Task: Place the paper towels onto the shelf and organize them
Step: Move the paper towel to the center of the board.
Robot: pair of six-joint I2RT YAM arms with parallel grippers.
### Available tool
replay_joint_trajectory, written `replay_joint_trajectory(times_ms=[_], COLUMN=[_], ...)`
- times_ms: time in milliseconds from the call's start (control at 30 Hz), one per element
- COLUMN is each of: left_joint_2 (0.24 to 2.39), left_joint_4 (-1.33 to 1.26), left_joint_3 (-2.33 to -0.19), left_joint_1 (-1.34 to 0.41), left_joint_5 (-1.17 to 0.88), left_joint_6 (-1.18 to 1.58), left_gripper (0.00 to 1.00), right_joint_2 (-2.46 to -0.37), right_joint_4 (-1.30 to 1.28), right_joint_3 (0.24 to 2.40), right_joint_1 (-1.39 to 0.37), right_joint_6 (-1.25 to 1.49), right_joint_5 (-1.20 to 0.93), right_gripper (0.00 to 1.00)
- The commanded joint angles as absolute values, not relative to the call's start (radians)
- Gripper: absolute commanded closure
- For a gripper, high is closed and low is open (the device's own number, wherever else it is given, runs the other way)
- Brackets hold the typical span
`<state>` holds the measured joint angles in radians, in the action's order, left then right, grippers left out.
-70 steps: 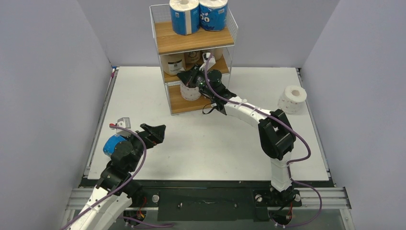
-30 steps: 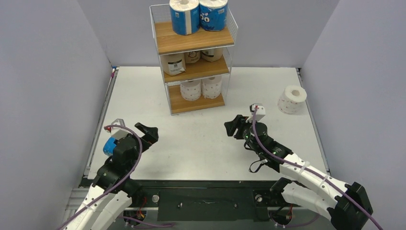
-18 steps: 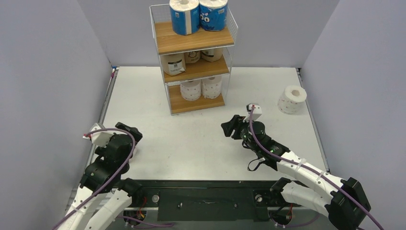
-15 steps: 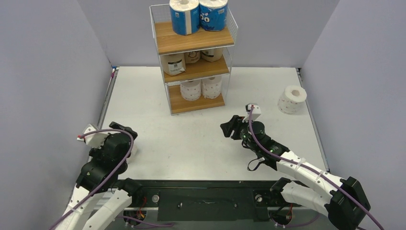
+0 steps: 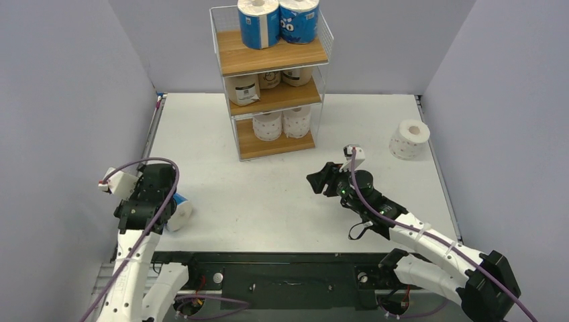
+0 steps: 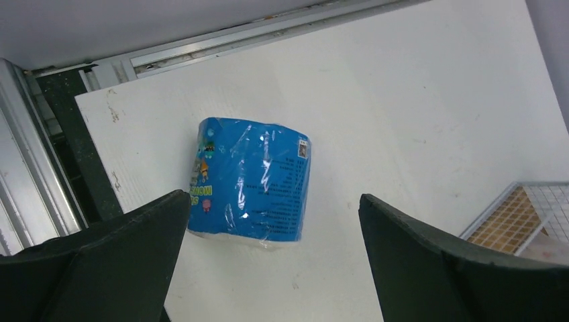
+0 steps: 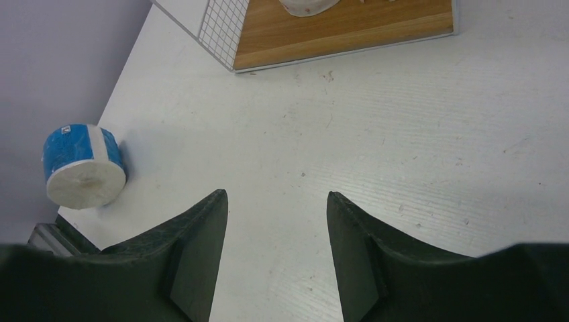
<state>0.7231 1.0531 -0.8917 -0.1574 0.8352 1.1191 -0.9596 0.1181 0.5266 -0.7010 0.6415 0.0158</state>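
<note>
The shelf [image 5: 272,59] stands at the back with two blue paper towels [image 5: 258,23] on top, three tan rolls [image 5: 243,88] in the middle and two white rolls [image 5: 282,123] on the bottom board. A third white roll [image 5: 409,139] stands on the table at the right. A third blue roll [image 5: 180,209] lies on its side near the front left edge. My left gripper [image 5: 163,212] is open just above it, and the roll [image 6: 249,180] lies partly between the spread fingers [image 6: 121,261]. My right gripper [image 5: 321,180] is open and empty over mid-table.
The grey side walls stand close on the left and right. The metal rail and table edge [image 6: 74,134] run right beside the blue roll. The right wrist view shows the shelf's bottom board [image 7: 349,23] ahead and the blue roll [image 7: 84,168] far left.
My right gripper left a white roll on the bottom board and drew back to mid-table. My left arm swung back and left, then turned its open gripper down over the blue roll.
</note>
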Motion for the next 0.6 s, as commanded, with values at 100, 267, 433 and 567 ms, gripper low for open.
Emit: replay_joint_trajectory(times_ms=[100,267,433,567], left_joint_2=[0.841,0.899,0.930,0.917], left_joint_4=[0.923,0.898,0.845,0.797], left_joint_3=[-0.878,-0.832,-0.757,-0.699], left_joint_1=[0.083,0.172,0.170,0.164], left_joint_5=[0.597,0.511,0.418,0.363], left_joint_6=[1.064,1.062,1.051,1.043], left_gripper=[0.04,0.04,0.04,0.04], right_joint_2=[-0.888,-0.884,-0.886,-0.871], right_joint_4=[0.159,0.161,0.159,0.139], right_joint_3=[0.522,0.521,0.523,0.543], right_joint_1=[-0.699,-0.700,-0.699,-0.699], right_joint_6=[0.648,0.651,0.657,0.652], right_joint_5=[-0.018,-0.028,-0.036,-0.031], right_gripper=[0.48,0.48,0.48,0.48])
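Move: Lying on its side near the table's left edge, the blue paper towel is below the open left hand: some 15 cm down, about 3 cm ahead and 3 cm to the left. The wire shelf's bottom board stands roughly 37 cm ahead and 33 cm to the right of that hand, about 18 cm lower. From the right hand the blue towel lies about 51 cm to the left, 3 cm back and 12 cm below. Sinking about 10 cm towards the blue paper towel, the left hand first swings some 2 cm outward to the left, then comes back in as it drops, creeping about a centimetre forward. Its wrist tips the wide-open fingers some 20 degrees steeper, bringing them down astride the roll; touch can't be made out. The right hand rises about 2 cm, its fingers staying half open. ##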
